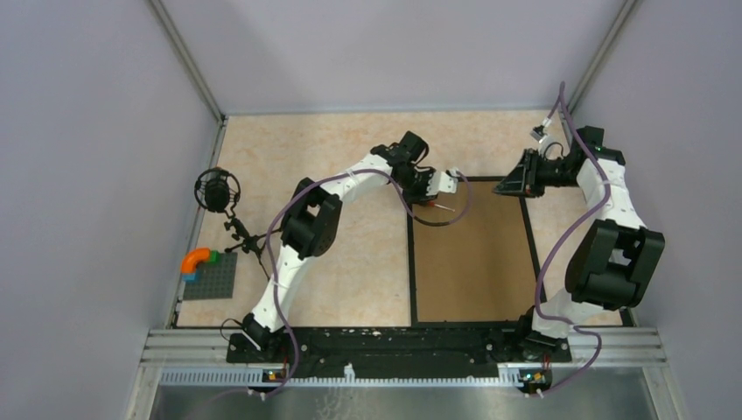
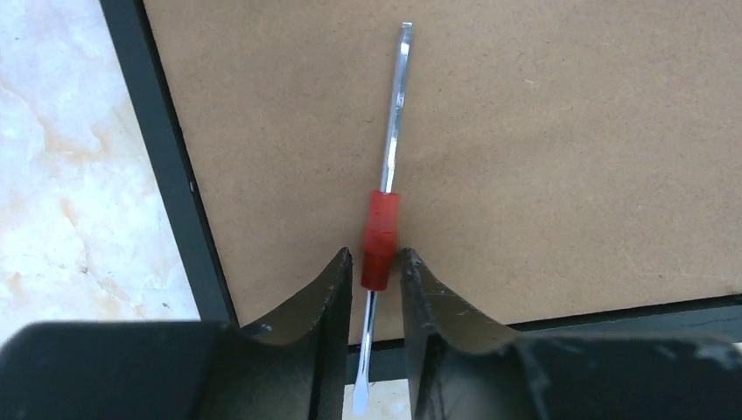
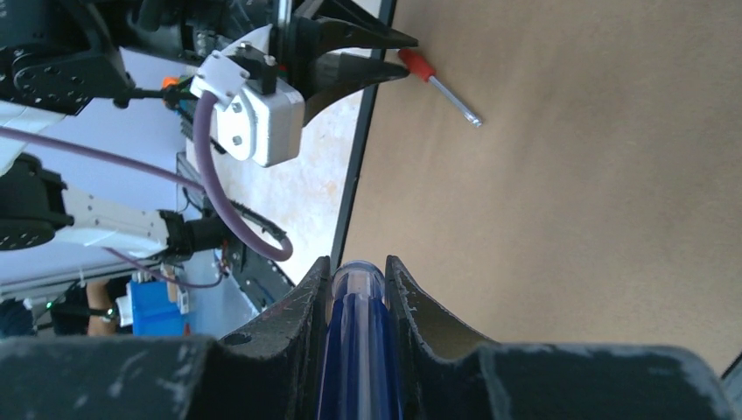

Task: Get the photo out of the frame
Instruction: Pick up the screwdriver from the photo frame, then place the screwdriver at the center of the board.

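The frame point(image 1: 410, 262) lies face down on the table, its brown board back point(image 1: 472, 262) facing up; the photo is hidden under that board. A small double-ended screwdriver with a red sleeve point(image 2: 381, 236) rests on the board near the frame's far left corner. My left gripper point(image 2: 374, 255) straddles the sleeve, its fingers point(image 2: 328, 289) very close on either side with slim gaps still showing. My right gripper point(image 3: 357, 262) hovers at the frame's far right corner point(image 1: 525, 188), shut on a clear, blue-striped screwdriver handle point(image 3: 357, 350).
A black round microphone on a stand point(image 1: 217, 190) stands at the left wall. Beside it lies a grey baseplate point(image 1: 210, 278) with an orange and blue piece point(image 1: 197, 258). Grey walls close in the table on three sides, and a metal rail point(image 1: 402, 346) runs along the near edge.
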Controlling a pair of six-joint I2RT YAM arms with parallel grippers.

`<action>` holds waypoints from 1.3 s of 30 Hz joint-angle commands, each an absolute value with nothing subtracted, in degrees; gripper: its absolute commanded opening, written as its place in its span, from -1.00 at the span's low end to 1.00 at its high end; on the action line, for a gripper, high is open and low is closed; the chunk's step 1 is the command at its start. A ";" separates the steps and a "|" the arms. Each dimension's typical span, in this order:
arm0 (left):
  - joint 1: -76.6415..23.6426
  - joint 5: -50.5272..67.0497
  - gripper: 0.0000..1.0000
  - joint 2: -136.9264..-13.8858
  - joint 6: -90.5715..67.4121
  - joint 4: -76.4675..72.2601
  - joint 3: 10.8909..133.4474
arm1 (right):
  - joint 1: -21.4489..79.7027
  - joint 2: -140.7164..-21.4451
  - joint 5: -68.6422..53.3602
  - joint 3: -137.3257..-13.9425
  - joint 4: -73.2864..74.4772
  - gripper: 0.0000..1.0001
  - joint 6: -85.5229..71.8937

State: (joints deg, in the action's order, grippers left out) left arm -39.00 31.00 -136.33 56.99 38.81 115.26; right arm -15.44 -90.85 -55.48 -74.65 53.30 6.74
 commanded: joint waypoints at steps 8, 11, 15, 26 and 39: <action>-39.72 31.27 -1.00 -135.33 56.57 47.18 115.98 | -15.94 -92.26 -64.85 -76.21 55.35 -1.00 10.33; -39.28 33.92 -1.00 -131.45 50.86 47.34 115.17 | -15.87 -92.47 -67.43 -75.99 54.66 -1.00 9.09; -38.03 41.01 -1.00 -123.74 44.97 47.33 110.49 | -15.72 -92.95 -72.09 -74.87 52.82 -1.00 6.15; -35.32 56.79 -1.00 -108.38 30.69 49.62 104.85 | -8.12 -87.23 -78.56 -64.42 46.03 -1.00 -3.84; -36.06 59.74 -1.00 -107.18 25.64 49.74 102.37 | -7.60 -85.44 -81.71 -60.07 34.04 -1.00 -19.16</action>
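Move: The screwdriver lies on the brown back of the frame, its red handle between the left hand's still-open fingers, the handle's middle about 1 cm right of this hand and 1 cm below it, level fore and aft. The frame's left rail runs some 5 cm to the left, level fore and aft and about 2 cm down; the far rail is about 7 cm ahead at the same height. From the right hand, the screwdriver lies about 15 cm left, 6 cm ahead and 15 cm below. The left hand shuts its fingers on the near end of the screwdriver's red handle almost on the spot, then draws back towards the base and climbs steeply off the frame's back, ending about 19 cm up, 13 cm back and a little left, with the fingers swinging some 35 degrees to point more towards the base. Meanwhile the right hand, still gripping its clear blue handle, comes left about 8 cm and somewhat back towards the left hand, tipping its fingers upward. ##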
